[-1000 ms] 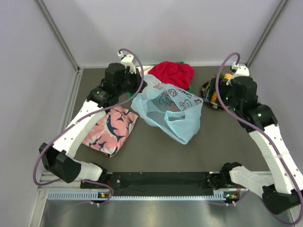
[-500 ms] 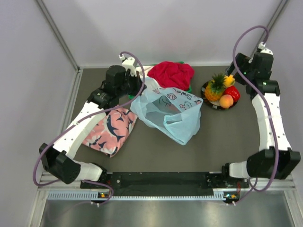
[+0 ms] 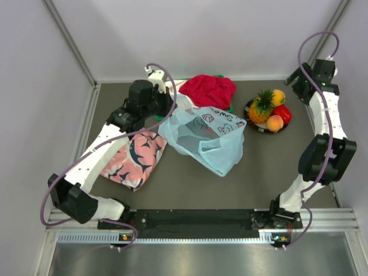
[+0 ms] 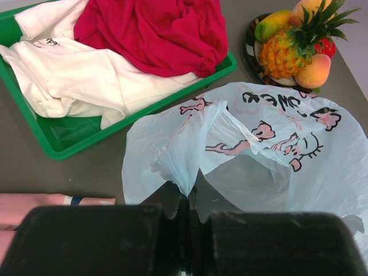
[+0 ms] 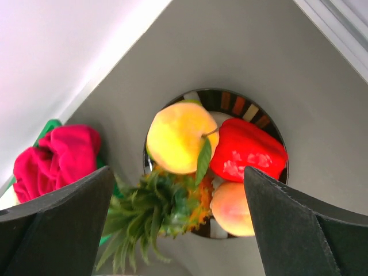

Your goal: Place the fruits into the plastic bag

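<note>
The light-blue plastic bag [image 3: 204, 135] lies mid-table with its mouth gaping. My left gripper [image 3: 171, 103] is shut on a pinch of the bag's rim [image 4: 187, 172], holding it up. On a dark striped plate [image 3: 253, 122] at the back right sit the fruits: a pineapple [image 3: 260, 107], a mango [image 3: 278, 96], a peach [image 3: 275, 122] and a red fruit [image 3: 284, 112]. My right gripper [image 3: 302, 83] hangs open high above them, near the back right corner. In the right wrist view the mango [image 5: 178, 137], red fruit [image 5: 247, 150], peach [image 5: 233, 208] and pineapple [image 5: 167, 213] lie between its wide-spread fingers [image 5: 63, 218], far below.
A green tray [image 4: 144, 115] of red and white clothes [image 3: 207, 89] stands behind the bag. A pink shark-print cloth [image 3: 133, 156] lies left of the bag, under my left arm. The enclosure's walls run close behind and to the right of the plate.
My right arm has swung back from over the plate toward the far right corner, uncovering the fruits. The left gripper and the bag have stayed put.
</note>
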Robot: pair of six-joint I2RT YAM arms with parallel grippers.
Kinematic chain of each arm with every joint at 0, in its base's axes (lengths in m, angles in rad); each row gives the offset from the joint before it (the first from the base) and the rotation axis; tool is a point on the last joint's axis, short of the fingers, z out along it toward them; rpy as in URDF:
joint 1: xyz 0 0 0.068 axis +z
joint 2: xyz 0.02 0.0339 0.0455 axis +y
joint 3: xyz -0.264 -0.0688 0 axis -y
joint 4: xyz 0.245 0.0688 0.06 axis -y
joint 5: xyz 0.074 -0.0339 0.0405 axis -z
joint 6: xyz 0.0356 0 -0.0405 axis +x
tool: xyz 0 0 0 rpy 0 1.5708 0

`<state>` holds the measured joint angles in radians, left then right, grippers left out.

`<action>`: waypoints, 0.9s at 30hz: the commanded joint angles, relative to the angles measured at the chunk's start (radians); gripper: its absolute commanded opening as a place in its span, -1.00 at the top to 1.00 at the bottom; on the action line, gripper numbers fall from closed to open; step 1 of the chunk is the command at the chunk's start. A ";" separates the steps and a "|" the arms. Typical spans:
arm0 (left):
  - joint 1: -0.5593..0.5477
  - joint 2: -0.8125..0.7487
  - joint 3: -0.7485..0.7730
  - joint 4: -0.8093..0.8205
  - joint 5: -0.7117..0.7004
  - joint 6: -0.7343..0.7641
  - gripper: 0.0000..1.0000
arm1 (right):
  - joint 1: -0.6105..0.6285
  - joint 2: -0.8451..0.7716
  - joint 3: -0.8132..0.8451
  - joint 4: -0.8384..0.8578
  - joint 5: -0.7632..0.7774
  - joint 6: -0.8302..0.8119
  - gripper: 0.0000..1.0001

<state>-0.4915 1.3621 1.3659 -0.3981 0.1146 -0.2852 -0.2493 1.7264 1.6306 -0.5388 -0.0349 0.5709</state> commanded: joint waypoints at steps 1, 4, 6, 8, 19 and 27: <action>0.002 -0.009 -0.004 0.047 0.002 0.012 1.00 | -0.011 0.048 0.103 0.020 -0.017 0.023 -0.86; 0.002 -0.011 -0.005 0.045 0.002 0.011 1.00 | -0.011 0.071 0.086 0.039 -0.023 0.030 -0.87; 0.002 -0.009 -0.007 0.047 0.013 0.008 1.00 | -0.011 0.079 0.069 0.060 -0.025 0.041 -0.89; 0.002 -0.008 -0.011 0.054 0.025 -0.003 1.00 | -0.011 0.091 0.046 0.091 -0.030 0.052 -0.89; 0.001 0.002 -0.007 0.053 0.046 -0.002 1.00 | -0.010 0.156 0.012 0.131 -0.056 0.061 -0.91; 0.001 -0.003 -0.007 0.050 0.039 0.008 1.00 | 0.001 0.188 0.020 0.145 -0.057 0.060 -0.89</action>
<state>-0.4915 1.3685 1.3628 -0.3946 0.1566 -0.2882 -0.2569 1.9087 1.6432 -0.4484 -0.0834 0.6258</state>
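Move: About 6 cm ahead of the right hand, 3 cm to its left and 11 cm below sits the leafy orange, on top of the fruit bowl. From the orange, the red pepper lies some 6 cm back and 2 cm right, the peach 10 cm back and 1 cm left, the pineapple 5 cm back and 8 cm left, all slightly lower. From the left hand the orange is about 48 cm right, 5 cm ahead, 18 cm below. Sinking some 6.5 cm while easing about 3.5 cm forward, the right hand closes in on the leafy orange from above, going forward and down together first, then more steeply down. Its left side rolls up about 5 degrees; the fingers stay wide open to either side of the orange and stop short of touching it. The left hand keeps its pinch on the bag's rim. ##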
